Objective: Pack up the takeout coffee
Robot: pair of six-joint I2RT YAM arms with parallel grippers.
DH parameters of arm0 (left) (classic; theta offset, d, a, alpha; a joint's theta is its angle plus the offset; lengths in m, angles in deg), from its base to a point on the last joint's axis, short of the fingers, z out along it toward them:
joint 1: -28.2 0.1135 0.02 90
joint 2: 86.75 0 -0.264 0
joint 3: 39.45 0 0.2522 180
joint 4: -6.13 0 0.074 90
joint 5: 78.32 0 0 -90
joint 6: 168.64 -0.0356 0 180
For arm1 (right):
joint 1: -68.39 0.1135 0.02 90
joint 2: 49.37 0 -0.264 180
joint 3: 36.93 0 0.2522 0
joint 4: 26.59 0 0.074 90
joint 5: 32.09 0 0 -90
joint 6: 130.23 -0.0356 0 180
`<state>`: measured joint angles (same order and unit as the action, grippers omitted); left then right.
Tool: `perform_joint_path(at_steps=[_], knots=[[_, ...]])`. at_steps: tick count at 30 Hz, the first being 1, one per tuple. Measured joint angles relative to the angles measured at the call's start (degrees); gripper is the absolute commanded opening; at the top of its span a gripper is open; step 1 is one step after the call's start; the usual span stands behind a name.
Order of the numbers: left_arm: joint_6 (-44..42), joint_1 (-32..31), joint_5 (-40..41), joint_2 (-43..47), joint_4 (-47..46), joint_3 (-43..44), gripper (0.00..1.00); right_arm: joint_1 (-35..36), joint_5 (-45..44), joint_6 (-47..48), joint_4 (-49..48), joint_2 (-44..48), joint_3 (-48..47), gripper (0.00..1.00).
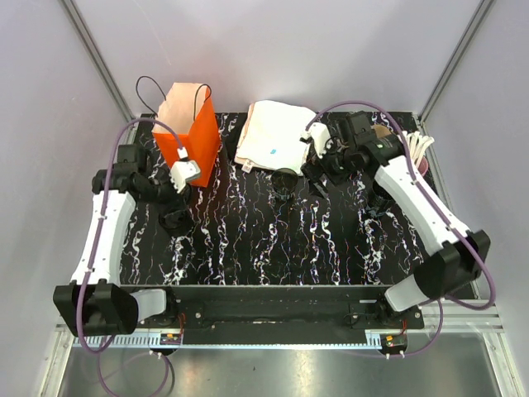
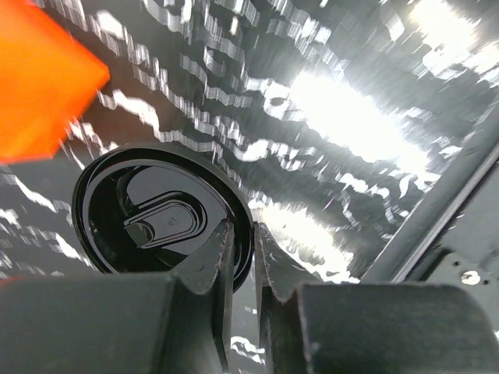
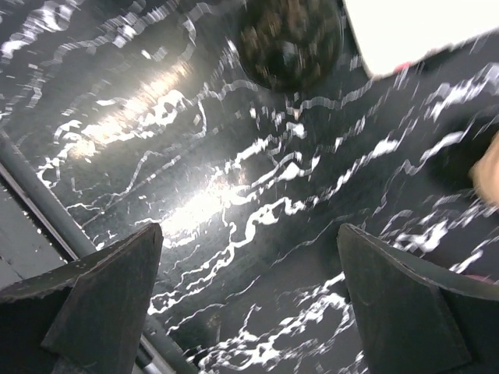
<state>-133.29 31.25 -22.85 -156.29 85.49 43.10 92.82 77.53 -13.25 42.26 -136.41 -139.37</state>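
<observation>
The takeout coffee [image 1: 285, 180], a small black cup, stands upright near the middle back of the table; the right wrist view shows it blurred from above [image 3: 288, 39]. My right gripper [image 1: 321, 175] hovers just right of it, and the wrist view shows that gripper [image 3: 249, 234] wide open and empty. My left gripper [image 1: 176, 213] is raised well over the table's left side. There it [image 2: 242, 230] is shut on the rim of a flat round black lid [image 2: 156, 218], one finger on each side of the edge.
An orange paper bag [image 1: 194, 132] with black handles stands open at the back left, its corner close to the lid [image 2: 39, 86]. White folded napkins [image 1: 277, 132] lie at the back centre. A pink cup of white sticks [image 1: 421, 153] sits at the back right.
</observation>
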Motion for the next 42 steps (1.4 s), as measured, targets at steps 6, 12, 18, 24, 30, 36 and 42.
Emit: perform_joint_path(at_steps=[6,12,18,24,30,36,42], knots=[[1.1,-7.6,-6.0,-0.9,4.2,5.2,0.07,3.1,2.2,5.7,-4.8,8.9,1.2,1.00],[2.8,-15.4,-10.4,-5.1,8.0,9.9,0.07,8.1,4.0,12.3,-9.0,17.0,5.1,1.00],[3.0,-19.6,-16.5,-10.5,10.7,17.3,0.07,10.6,6.0,17.9,-9.9,17.1,7.3,1.00],[1.2,-23.4,-22.1,-16.8,11.3,22.6,0.06,15.7,5.4,21.0,-9.8,15.1,7.6,1.00],[0.6,-26.1,-25.3,-19.4,11.5,23.2,0.05,18.2,5.4,22.1,-9.4,11.1,5.0,1.00],[0.7,-28.8,-26.4,-20.9,11.5,23.8,0.03,19.9,5.3,22.9,-8.8,6.5,-0.7,1.00],[0.9,-29.4,-27.2,-20.9,11.6,24.2,0.03,21.6,5.4,24.3,-8.0,4.1,-2.1,1.00]])
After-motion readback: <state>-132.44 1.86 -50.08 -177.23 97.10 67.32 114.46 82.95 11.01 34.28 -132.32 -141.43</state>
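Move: My left hand already pinches a black lid by its rim; the dark coffee cup stands about 25 cm to its right, 9 cm ahead and 13 cm lower. The lid stack is roughly 5 cm to this hand's left and 14 cm down, the orange bag some 16 cm straight ahead. From my open right hand the held lid is about 35 cm left, 5 cm back and slightly lower; the cup is 10 cm left, 3 cm ahead, 16 cm down, with the white cloth some 15 cm beyond the cup. I keep the lid pinched and swing my left hand about 19 cm right, rising 7 cm and drawing back a little, turning it clockwise some 35 degrees as it rolls. My right hand lifts and backs off first, then sweeps left to meet it, yawing counter-clockwise with its fingers tilting up and staying wide open until they are close by the lid. ##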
